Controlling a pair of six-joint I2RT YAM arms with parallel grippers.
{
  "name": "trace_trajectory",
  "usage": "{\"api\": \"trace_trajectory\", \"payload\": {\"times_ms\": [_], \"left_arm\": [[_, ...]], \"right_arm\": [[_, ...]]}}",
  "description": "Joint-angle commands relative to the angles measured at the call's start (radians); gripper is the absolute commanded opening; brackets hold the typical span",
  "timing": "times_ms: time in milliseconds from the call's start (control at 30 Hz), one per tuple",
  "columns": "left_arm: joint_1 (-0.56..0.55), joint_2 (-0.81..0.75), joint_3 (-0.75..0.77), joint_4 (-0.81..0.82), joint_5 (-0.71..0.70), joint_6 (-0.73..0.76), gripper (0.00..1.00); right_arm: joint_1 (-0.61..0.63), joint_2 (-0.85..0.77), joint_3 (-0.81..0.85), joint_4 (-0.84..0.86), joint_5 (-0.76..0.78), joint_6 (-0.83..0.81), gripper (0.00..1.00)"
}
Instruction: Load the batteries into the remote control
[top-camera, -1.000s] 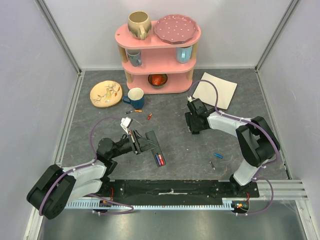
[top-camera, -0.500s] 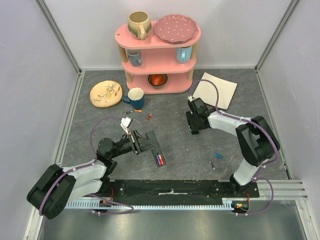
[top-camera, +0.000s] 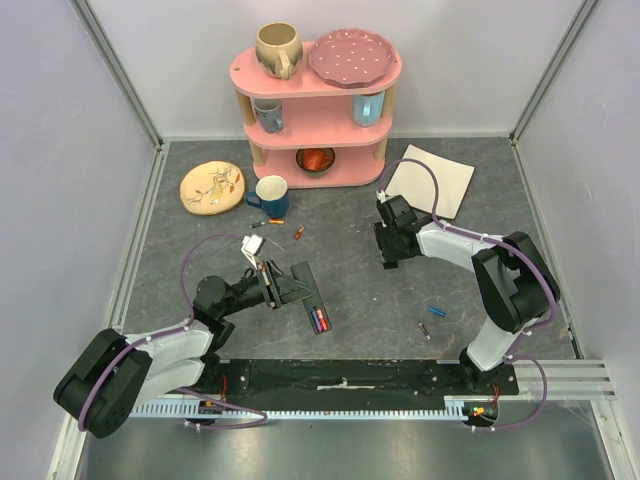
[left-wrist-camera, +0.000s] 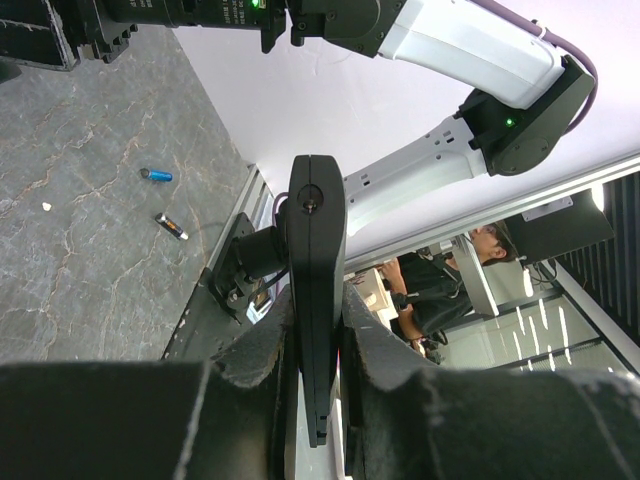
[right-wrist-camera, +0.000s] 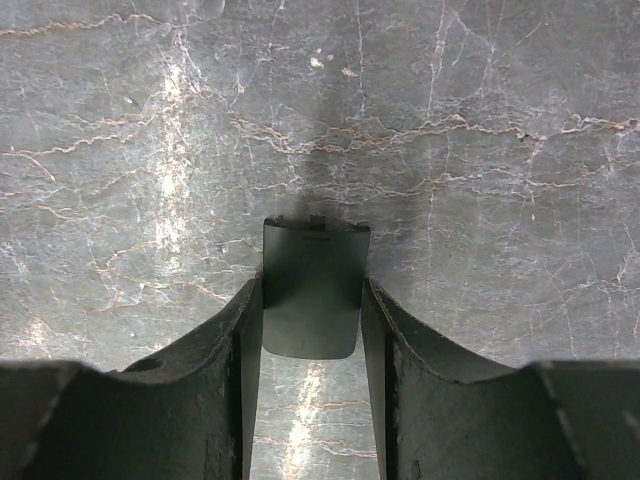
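My left gripper is shut on the remote control and holds it well above the table; two batteries sit in its open compartment. In the left wrist view the remote control stands edge-on between my fingers. The black back cover lies flat on the table with my right gripper down over it, both fingers against its long edges. Loose batteries lie around: a blue one, a dark one, an orange-red one.
A pink shelf with mugs, a bowl and a plate stands at the back. In front of it are a blue mug, a yellow plate and a white sheet. Another small battery lies by the mug.
The right gripper's fingers have narrowed onto the back cover, and that gripper has stayed in place. The left arm and the remote have stayed still.
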Motion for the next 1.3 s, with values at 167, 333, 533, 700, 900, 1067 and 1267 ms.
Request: {"api": "trace_trajectory", "payload": {"times_ms": [167,333,533,700,900,1067,1267], "left_arm": [[0.004,0.003,0.020,0.019,-0.006,0.039,0.02],[0.004,0.018,0.032,0.013,-0.098,0.032,0.02],[0.003,0.102,0.093,0.039,-0.165,0.004,0.02],[-0.005,0.242,0.132,0.186,-0.176,-0.057,0.02],[-0.051,0.371,0.162,0.276,-0.233,-0.099,0.02],[-0.085,0.424,0.188,0.283,-0.270,-0.114,0.02],[-0.105,0.454,0.204,0.296,-0.316,-0.102,0.02]], "right_arm": [[-0.005,-0.008,-0.037,-0.002,-0.021,-0.001,0.31],[-0.005,-0.111,-0.046,-0.010,-0.047,0.025,0.24],[0.050,-0.373,-0.004,-0.144,-0.100,0.019,0.22],[0.245,-0.488,0.070,-0.348,-0.066,0.028,0.15],[0.343,-0.563,0.150,-0.488,-0.069,0.068,0.13],[0.386,-0.547,0.216,-0.539,-0.095,0.073,0.14],[0.446,-0.488,0.236,-0.525,-0.118,0.093,0.14]]}}
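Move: Held in the left gripper, the remote's open battery compartment lies about 21 cm back from the right hand, 17 cm to its left and some 17 cm above; the right fingers already pinch the battery cover at table level. The loose blue battery is roughly 12 cm back and 12 cm right of the right hand, the dark battery some 16 cm back and 9 cm right. From the left hand, the cover is about 15 cm ahead, 20 cm right and 18 cm below. Lifting the pinched battery cover off the table, the right hand rises about 18 cm, swinging back some 15 cm and left towards the open compartment while turning about 20 degrees counter-clockwise. The left arm keeps its grip and brings the remote to meet it, forward about 7 cm, then also right and down, its wrist tilting slightly. ##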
